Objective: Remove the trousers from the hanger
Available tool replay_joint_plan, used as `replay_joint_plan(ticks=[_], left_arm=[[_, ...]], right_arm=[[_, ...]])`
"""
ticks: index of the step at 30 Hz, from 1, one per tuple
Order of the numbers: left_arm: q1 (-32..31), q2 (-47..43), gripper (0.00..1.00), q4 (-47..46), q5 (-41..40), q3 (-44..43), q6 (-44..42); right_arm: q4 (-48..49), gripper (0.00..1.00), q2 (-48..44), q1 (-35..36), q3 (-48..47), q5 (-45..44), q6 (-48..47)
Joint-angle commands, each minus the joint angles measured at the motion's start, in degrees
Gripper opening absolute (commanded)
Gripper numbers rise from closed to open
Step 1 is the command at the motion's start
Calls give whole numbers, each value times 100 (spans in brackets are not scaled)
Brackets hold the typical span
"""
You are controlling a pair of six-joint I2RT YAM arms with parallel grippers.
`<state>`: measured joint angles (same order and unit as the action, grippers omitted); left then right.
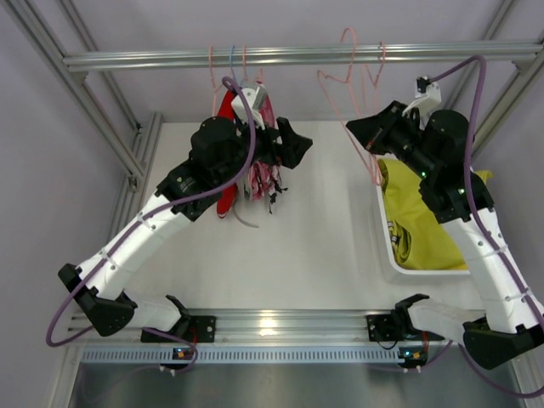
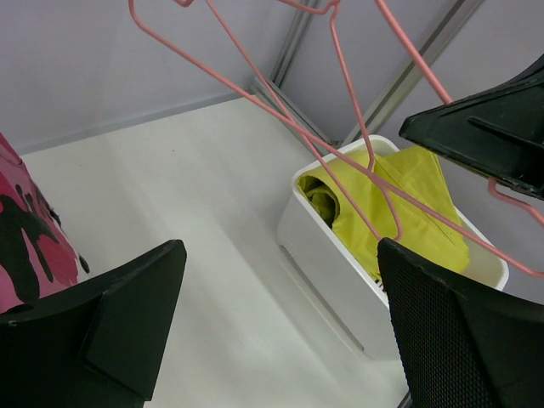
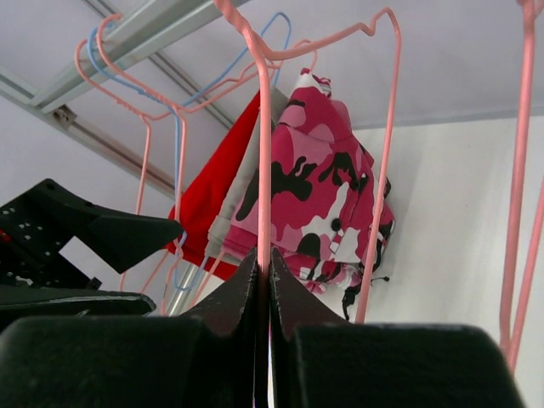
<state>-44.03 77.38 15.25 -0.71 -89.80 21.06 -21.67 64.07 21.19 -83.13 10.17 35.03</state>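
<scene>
The trousers (image 1: 418, 214) lie in a white bin (image 1: 384, 255) at the right. In the left wrist view they show as bright yellow cloth (image 2: 418, 202) with a duller yellow-green fold (image 2: 321, 197) beside it. My right gripper (image 1: 353, 129) is shut on the wire of a bare pink hanger (image 1: 350, 95) on the rail; the right wrist view shows the jaws (image 3: 264, 276) pinching that hanger (image 3: 264, 153). My left gripper (image 1: 299, 143) is open and empty, raised beside the hanging clothes, its fingers (image 2: 127, 327) wide apart over the table.
A pink camouflage garment (image 1: 262, 174), a red garment (image 1: 225, 185) and a grey one (image 3: 242, 183) hang on pink and blue hangers (image 3: 178, 127) at the left of the rail (image 1: 297, 56). Another bare pink hanger (image 3: 518, 170) hangs at the right. Frame posts stand on both sides.
</scene>
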Motion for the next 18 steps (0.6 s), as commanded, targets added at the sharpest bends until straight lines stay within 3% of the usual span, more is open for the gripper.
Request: replay_joint_plan(ticks=[1, 14, 18], left_arm=[[52, -145, 99, -162, -8, 24, 3], [483, -92, 99, 40, 581, -178, 504], [536, -127, 99, 40, 625, -108, 504]], right_arm=[[726, 0, -246, -62, -10, -199, 92], [567, 0, 395, -45, -247, -1122, 83], [761, 0, 465, -36, -63, -1044, 171]])
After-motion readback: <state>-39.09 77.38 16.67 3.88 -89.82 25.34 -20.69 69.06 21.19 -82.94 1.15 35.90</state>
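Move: The right gripper still pinches one wire of the empty pink hanger, hook up; the rail spot lies roughly 8 cm ahead, level sideways and 14 cm above that hand. The hanging hanger is about 8 cm ahead and 4 cm right, near gripper height; the camouflage trousers hang some 8 cm ahead and 11 cm left. From the open left hand, the rail spot is about 9 cm ahead, 7 cm right and 15 cm up. Carry the hanger's hook over the rail with the right gripper: rise barely half a centimetre while easing about 1 cm right, then push some 4 cm forward and sink about 3 cm, keeping the pinch and turning roughly 10 degrees clockwise. Meanwhile shift the open left gripper about 2 cm forward and left towards the camouflage trousers. ##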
